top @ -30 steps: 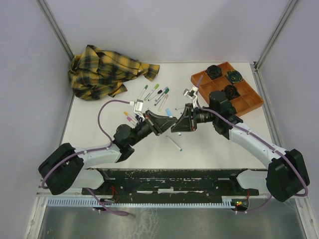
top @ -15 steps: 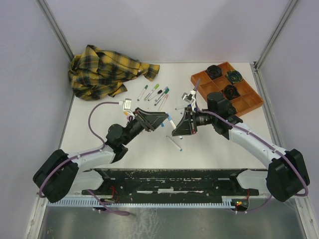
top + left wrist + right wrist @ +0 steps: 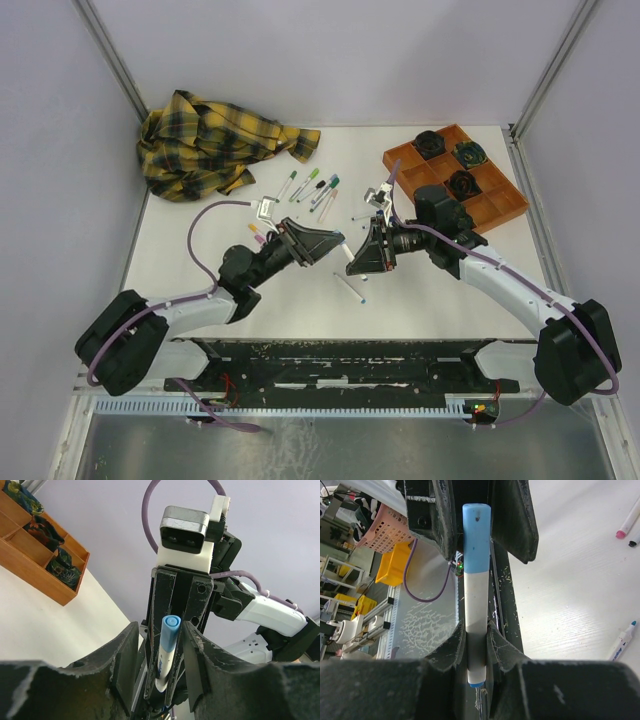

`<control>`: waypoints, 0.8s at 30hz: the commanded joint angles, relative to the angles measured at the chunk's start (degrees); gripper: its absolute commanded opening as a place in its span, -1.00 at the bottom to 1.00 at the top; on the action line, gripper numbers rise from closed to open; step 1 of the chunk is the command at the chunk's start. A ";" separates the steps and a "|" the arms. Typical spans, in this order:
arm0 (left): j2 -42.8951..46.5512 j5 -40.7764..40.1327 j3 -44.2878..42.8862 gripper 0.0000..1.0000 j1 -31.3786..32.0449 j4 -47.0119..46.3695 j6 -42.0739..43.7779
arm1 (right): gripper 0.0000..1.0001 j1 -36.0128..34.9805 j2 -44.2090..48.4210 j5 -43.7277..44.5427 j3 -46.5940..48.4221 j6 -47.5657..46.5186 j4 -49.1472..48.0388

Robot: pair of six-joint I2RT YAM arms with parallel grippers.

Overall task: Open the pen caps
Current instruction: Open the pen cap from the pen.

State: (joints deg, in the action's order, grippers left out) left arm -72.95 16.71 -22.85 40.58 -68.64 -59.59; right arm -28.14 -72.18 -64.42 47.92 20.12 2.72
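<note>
A white pen (image 3: pixel 476 610) with a blue pen cap (image 3: pixel 476 540) is clamped by its barrel in my right gripper (image 3: pixel 476 647), which is shut on it. In the left wrist view the same blue cap (image 3: pixel 170 632) stands between the fingers of my left gripper (image 3: pixel 160 652). Those jaws are open, with a gap on the cap's left side. From above, the left gripper (image 3: pixel 338 245) and the right gripper (image 3: pixel 353 257) meet tip to tip over the table's middle. Several capped pens (image 3: pixel 312 187) lie behind them.
An uncapped pen (image 3: pixel 350 288) lies on the table just in front of the grippers. A yellow plaid cloth (image 3: pixel 220 145) is bunched at the back left. An orange tray (image 3: pixel 497 207) with dark round objects stands at the back right.
My left gripper has opened from shut, drawn back to the left, then come forward round the blue cap again. The right gripper has kept its hold on the pen.
</note>
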 commanded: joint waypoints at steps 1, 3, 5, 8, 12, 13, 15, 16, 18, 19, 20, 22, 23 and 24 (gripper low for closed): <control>-0.91 1.39 -3.07 -0.10 -0.15 -3.75 -1.88 | -1.00 -0.40 0.02 0.08 2.91 -1.68 -0.12; -1.41 1.60 -3.61 -0.12 -0.13 -3.50 -1.90 | -1.00 -0.50 0.00 0.07 2.96 -1.81 0.04; -1.85 1.98 -3.98 -0.16 -0.17 -3.58 -1.90 | -1.00 -0.45 -0.09 0.24 3.03 -2.06 0.32; -2.27 2.26 -4.12 -0.33 -0.15 -3.88 -1.87 | -1.00 -0.52 -0.23 0.32 3.14 -2.27 0.60; -2.63 3.23 -4.58 -0.74 -0.16 -4.15 -1.83 | -1.00 -0.54 -0.37 0.37 3.20 -2.45 0.96; -2.64 3.32 -4.68 -0.90 -0.19 -4.34 -1.85 | -1.00 -0.64 -0.48 0.43 3.23 -2.50 1.06; -2.24 2.89 -4.87 -0.94 -0.57 -4.24 -1.67 | -1.00 -0.68 -0.78 0.58 3.10 -2.54 1.15; -1.72 2.33 -5.02 -0.95 -1.29 -3.76 -1.52 | -1.00 -0.69 -1.10 0.53 3.06 -2.59 1.15; -0.06 0.82 -5.79 -0.95 -3.98 -1.64 -0.96 | -1.00 -0.71 -2.02 0.51 2.98 -2.31 1.19; 0.93 0.14 -6.62 -0.95 -5.88 -0.24 0.00 | -1.00 -0.83 -2.43 0.45 2.91 -2.24 1.17; 1.80 -0.89 -7.77 -0.95 -7.95 1.95 0.71 | -1.00 -0.96 -2.86 0.30 2.96 -2.16 1.30; 2.44 -2.25 -10.44 -0.95 -12.38 4.08 1.17 | -1.00 -1.26 -4.07 -0.02 3.12 -1.66 1.35; 2.20 -2.48 -11.80 -0.94 -14.63 3.51 0.79 | -1.00 -1.42 -4.75 -0.23 3.22 -1.46 1.42; 1.70 -2.74 -12.90 -0.94 -16.72 2.27 -0.03 | -1.00 -1.56 -5.23 -0.34 3.27 -1.41 1.60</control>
State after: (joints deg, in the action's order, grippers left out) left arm -73.58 22.81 -28.21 34.15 -62.35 -59.99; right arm -28.84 -76.05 -61.49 50.46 19.25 1.50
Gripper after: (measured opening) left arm 0.128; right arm 0.209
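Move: The blue cap of the pen held in the right gripper sits almost between the left gripper's open fingers, roughly 1 cm ahead, 1 cm right and 1 cm above. From the right hand this cap is about 5 cm ahead, 3 cm left and 3 cm up. Some 20 cm below the left hand, the uncapped pen on the table lies about 2 cm back and 3 cm right; the loose pens lie about 9 cm ahead and 16 cm left. Ease the left gripper about 1 cm right and up around the blue cap and shut its half-open fingers to pinch it. Then draw the cap forward and to the left, about 3 cm in all, away from the right hand. Keep the pen's body gripped in the right fingers as the right hand follows some 2 cm forward and a little left. ##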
